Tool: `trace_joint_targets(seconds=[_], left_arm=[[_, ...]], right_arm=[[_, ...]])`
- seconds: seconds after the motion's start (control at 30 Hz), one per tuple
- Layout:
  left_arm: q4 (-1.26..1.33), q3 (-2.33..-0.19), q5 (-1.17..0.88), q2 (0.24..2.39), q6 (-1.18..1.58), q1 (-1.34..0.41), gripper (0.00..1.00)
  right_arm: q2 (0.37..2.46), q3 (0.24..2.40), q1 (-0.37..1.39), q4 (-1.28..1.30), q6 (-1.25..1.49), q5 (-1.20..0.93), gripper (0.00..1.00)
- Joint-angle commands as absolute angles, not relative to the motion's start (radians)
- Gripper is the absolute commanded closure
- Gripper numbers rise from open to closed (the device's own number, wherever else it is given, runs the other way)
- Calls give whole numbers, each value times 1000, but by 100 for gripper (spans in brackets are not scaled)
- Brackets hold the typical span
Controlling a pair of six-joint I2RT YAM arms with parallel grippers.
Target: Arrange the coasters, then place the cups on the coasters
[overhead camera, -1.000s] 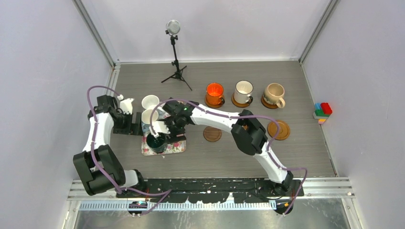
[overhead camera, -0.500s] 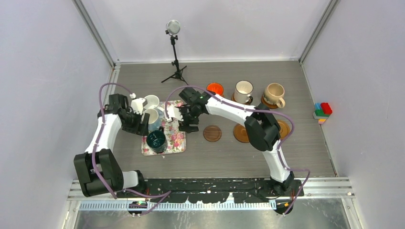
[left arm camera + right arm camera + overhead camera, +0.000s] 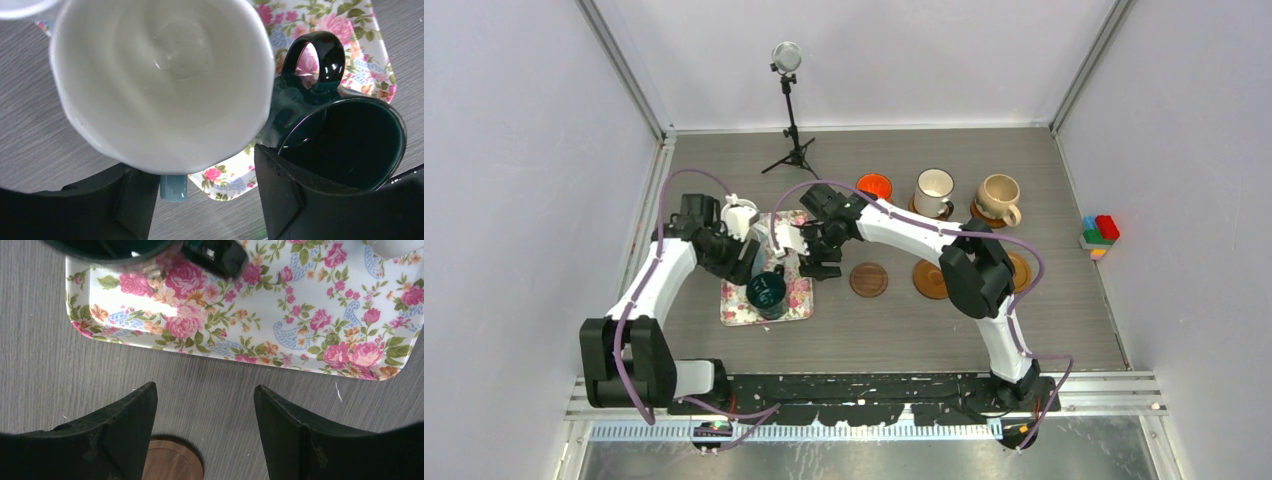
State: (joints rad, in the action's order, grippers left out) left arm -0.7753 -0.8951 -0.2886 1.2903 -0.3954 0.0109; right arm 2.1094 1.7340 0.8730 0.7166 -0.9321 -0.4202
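My left gripper (image 3: 742,258) (image 3: 202,162) is open at the light blue cup (image 3: 165,75), a finger on each side, the blue handle (image 3: 174,187) between them. Whether the cup is lifted off the floral tray (image 3: 799,297) I cannot tell. The dark green cup (image 3: 767,290) (image 3: 350,145) stands against my right-hand finger. A plain white cup (image 3: 739,212) is behind. My right gripper (image 3: 816,255) (image 3: 205,386) hangs open and empty over the table, between the tray (image 3: 250,340) and a dark coaster (image 3: 869,279) (image 3: 172,462). The orange cup (image 3: 874,186), dark-rimmed cup (image 3: 934,190) and beige cup (image 3: 999,197) sit on coasters.
Two bare coasters (image 3: 927,282) (image 3: 1016,272) lie partly under the right arm. A small tripod stand (image 3: 792,120) rises at the back centre. Toy bricks (image 3: 1100,235) lie at the right wall. Walls close in on both sides.
My left gripper moved right over the tray and reached the light blue cup, nudging the dark green cup rightward. The right gripper left the dark green cup, then stayed put.
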Motion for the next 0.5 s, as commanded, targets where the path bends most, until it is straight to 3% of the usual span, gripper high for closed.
trace_joint_targets(seconds=[0.0,0.13,0.47], left_arm=[[-733,-934,-265,1311,-377,-60,28],[-731,-957,-239,1355,-362,-68,19],[-735,-978,-230,1357,-329,-6,12]], right_arm=[[2045,1743,877,702,-923,-433,25],[2056,1763,901,699,-951,-412,25],[2138,1865,993,815,-1169,-350,25]])
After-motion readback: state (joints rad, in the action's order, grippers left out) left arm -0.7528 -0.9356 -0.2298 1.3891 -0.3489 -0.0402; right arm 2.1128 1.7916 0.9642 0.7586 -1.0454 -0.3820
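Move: The light blue mug stands about 4 cm ahead of the left hand and 4 cm to its right, its middle some 3 cm lower. The teal mug is 6 cm back and 9 cm right of that hand, and the white mug 10 cm ahead and 2 cm right. From the right hand the teal mug lies about 7 cm back, 9 cm left and 3 cm down; the light blue mug is 14 cm left and 1 cm ahead, the small dark coaster 6 cm back and 11 cm right. The light blue mug gets the left hand's opening fingers set lower around its handle side: that hand edges right about 1.5 cm, then eases back left while working forward and down about 1 cm each. Towards the teal mug, the right hand, after a short pause, swings left and back some 4 cm in all, rising slightly and turning about 10 degrees counter-clockwise, its fingers staying open and empty. ##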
